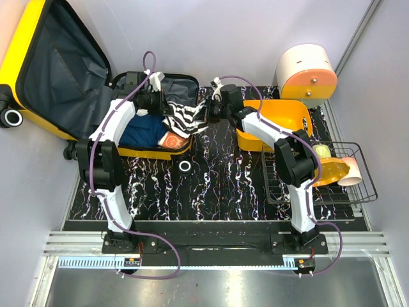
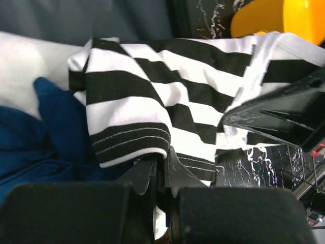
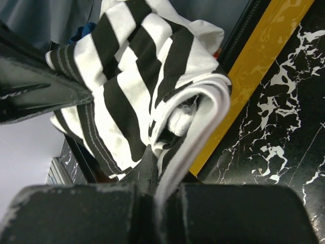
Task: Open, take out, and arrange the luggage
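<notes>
The yellow luggage (image 1: 25, 57) lies open at the back left, its lid propped up and showing grey lining. Its base (image 1: 150, 152) holds a blue garment (image 1: 144, 131) and an orange item (image 1: 171, 141). A black-and-white striped garment (image 1: 185, 118) hangs over the base's right rim, held from both sides. My left gripper (image 1: 167, 107) is shut on its hem (image 2: 132, 137). My right gripper (image 1: 206, 114) is shut on its folded white-edged side (image 3: 203, 112). The yellow rim (image 3: 254, 86) shows beside the cloth, and the blue garment shows in the left wrist view (image 2: 40, 132).
A yellow plastic basket (image 1: 287, 115) stands behind the right arm. A black wire basket (image 1: 345, 192) at the right holds several items. A white-and-orange drawer box (image 1: 307, 70) stands at the back right. A black-and-white wheel is attached to the luggage's base.
</notes>
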`<state>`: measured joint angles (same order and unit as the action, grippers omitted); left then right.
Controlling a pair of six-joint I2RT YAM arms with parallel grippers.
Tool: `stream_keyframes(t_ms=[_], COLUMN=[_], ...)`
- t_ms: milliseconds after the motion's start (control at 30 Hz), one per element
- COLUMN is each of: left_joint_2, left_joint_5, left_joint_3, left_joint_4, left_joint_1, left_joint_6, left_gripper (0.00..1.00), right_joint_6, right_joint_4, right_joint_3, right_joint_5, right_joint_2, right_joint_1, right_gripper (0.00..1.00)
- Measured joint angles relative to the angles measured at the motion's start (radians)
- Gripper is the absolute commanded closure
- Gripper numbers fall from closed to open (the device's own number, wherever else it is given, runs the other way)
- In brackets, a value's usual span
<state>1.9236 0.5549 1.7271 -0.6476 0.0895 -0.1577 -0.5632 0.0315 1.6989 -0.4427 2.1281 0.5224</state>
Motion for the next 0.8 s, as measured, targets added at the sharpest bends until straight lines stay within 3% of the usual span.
stream_keyframes(t_ms=[433,800], left_joint_2=[-0.089,-0.052], left_joint_5=[-0.023,-0.029], left_joint_3=[0.067,0.163], left_joint_4=[0.023,0.096], left_joint_1=[0.15,0.303], left_joint_6=[0.08,0.04], left_gripper=[1.0,1.0], right_joint_6=[0.086,0.23], right_joint_4=[0.086,0.221], right_joint_3=[0.002,-0.093], right_joint_5=[-0.019,-0.071], right_joint_2=[-0.1,-0.31], right_joint_1=[-0.103,-0.31], right_gripper=[1.0,1.0])
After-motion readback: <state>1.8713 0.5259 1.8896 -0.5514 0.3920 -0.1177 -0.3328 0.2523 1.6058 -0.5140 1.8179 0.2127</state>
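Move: Both hands already grip the striped shirt. The yellow bin it is carried towards lies about 25 cm right of the right hand, 4 cm back and 13 cm lower; from the left hand about 40 cm right, 4 cm back and 15 cm lower. The suitcase's open base is centred 4 cm left of the left hand, level with it and 13 cm below; the orange cloth lies 3 cm right and 10 cm back of that hand, 12 cm below. Both hands keep pinching the striped shirt, carrying it right some 15 cm and up 10, towards the yellow bin. ##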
